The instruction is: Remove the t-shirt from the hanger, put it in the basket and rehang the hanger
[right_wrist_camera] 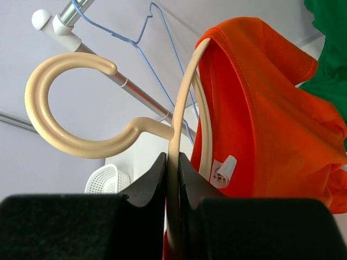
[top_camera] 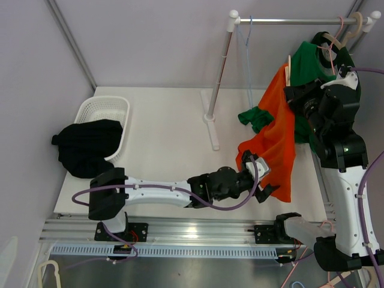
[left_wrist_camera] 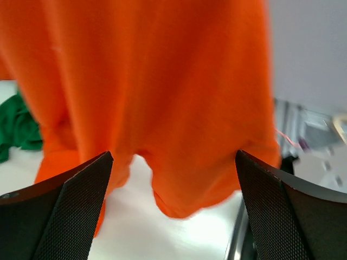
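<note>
An orange t-shirt (top_camera: 277,135) hangs on a cream plastic hanger (right_wrist_camera: 181,119), held off the rail at the right. My right gripper (right_wrist_camera: 172,168) is shut on the hanger's arm just below its hook; in the top view it (top_camera: 300,99) sits at the shirt's top. The shirt's collar and label show in the right wrist view (right_wrist_camera: 255,119). My left gripper (top_camera: 264,171) is open at the shirt's lower hem, its jaws wide apart with the hem (left_wrist_camera: 179,200) hanging between them, untouched.
A clothes rail (top_camera: 288,21) on a white stand (top_camera: 213,117) carries a blue wire hanger (top_camera: 247,45) and more hangers at its right end. A green garment (top_camera: 312,63) hangs behind the orange one. A white basket (top_camera: 103,114) holds a black garment (top_camera: 87,147).
</note>
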Robot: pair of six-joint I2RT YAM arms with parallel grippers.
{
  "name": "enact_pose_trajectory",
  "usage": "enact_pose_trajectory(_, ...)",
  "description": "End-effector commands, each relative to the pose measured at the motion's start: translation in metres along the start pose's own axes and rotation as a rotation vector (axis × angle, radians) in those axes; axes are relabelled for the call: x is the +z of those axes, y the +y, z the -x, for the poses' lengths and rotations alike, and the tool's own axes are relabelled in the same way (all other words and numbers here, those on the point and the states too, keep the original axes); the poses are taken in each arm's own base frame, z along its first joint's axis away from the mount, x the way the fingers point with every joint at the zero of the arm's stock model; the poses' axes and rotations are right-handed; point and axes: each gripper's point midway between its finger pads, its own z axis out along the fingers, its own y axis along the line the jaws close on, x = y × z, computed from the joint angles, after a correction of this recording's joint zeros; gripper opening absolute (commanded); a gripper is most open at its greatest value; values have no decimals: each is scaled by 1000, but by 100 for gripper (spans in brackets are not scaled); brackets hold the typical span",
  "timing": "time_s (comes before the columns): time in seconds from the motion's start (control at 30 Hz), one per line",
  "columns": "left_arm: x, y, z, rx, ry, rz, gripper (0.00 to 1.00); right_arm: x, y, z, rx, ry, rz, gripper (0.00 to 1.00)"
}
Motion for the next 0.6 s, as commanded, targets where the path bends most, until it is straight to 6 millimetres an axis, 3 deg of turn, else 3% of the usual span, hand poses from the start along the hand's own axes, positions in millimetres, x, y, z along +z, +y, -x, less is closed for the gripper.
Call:
enact_pose_trajectory(0.0, 9, 27, 61, -120, -139, 199, 100, -22, 34, 35, 32, -104, 126, 0)
enact_pose_trajectory(0.23, 5, 13, 84, -83, -202, 191, 96, -18, 29, 33, 21, -108, 108, 0)
enact_pose_trajectory(0.33, 11, 5, 83, -83, -177, 149, 52, -16, 29, 34, 20, -112, 101, 0)
enact_pose_trajectory(0.37, 12, 1, 81, -87, -165, 134, 23, -16, 29, 35, 19, -116, 100, 0)
enact_pose_trajectory(0.4, 12, -6, 86, -89, -163, 94, 10, -16, 30, 36, 19, -116, 102, 0)
enact_pose_trajectory(0.43, 11, -10, 84, -92, -150, 71, 1, -14, 29, 37, 17, -120, 93, 0)
enact_pose_trajectory(0.57, -5, -36, 89, -118, -154, -61, 1, -7, 24, 37, 5, -126, 69, 0)
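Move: The near edge of the orange t-shirt's lower part hangs right at the left hand's open fingertips, about 2 cm to the right, 1 cm ahead and 4 cm up. The wooden hanger is some 19 cm ahead of the left hand, 4 cm right and 20 cm up; the green sleeve dangles roughly 30 cm ahead, 2 cm right and 13 cm lower. From the right hand, the orange edge is about 17 cm back, 4 cm left and 16 cm down. The left fingers, wide open at first, shut fully and pinch the near lower edge of the orange t-shirt. On the way the left hand rises about 5 cm beside the cloth, first easing forward a couple of centimetres, then drawing back about 3 cm as it closes. The right hand stays put, keeping its grip on the wooden hanger. ##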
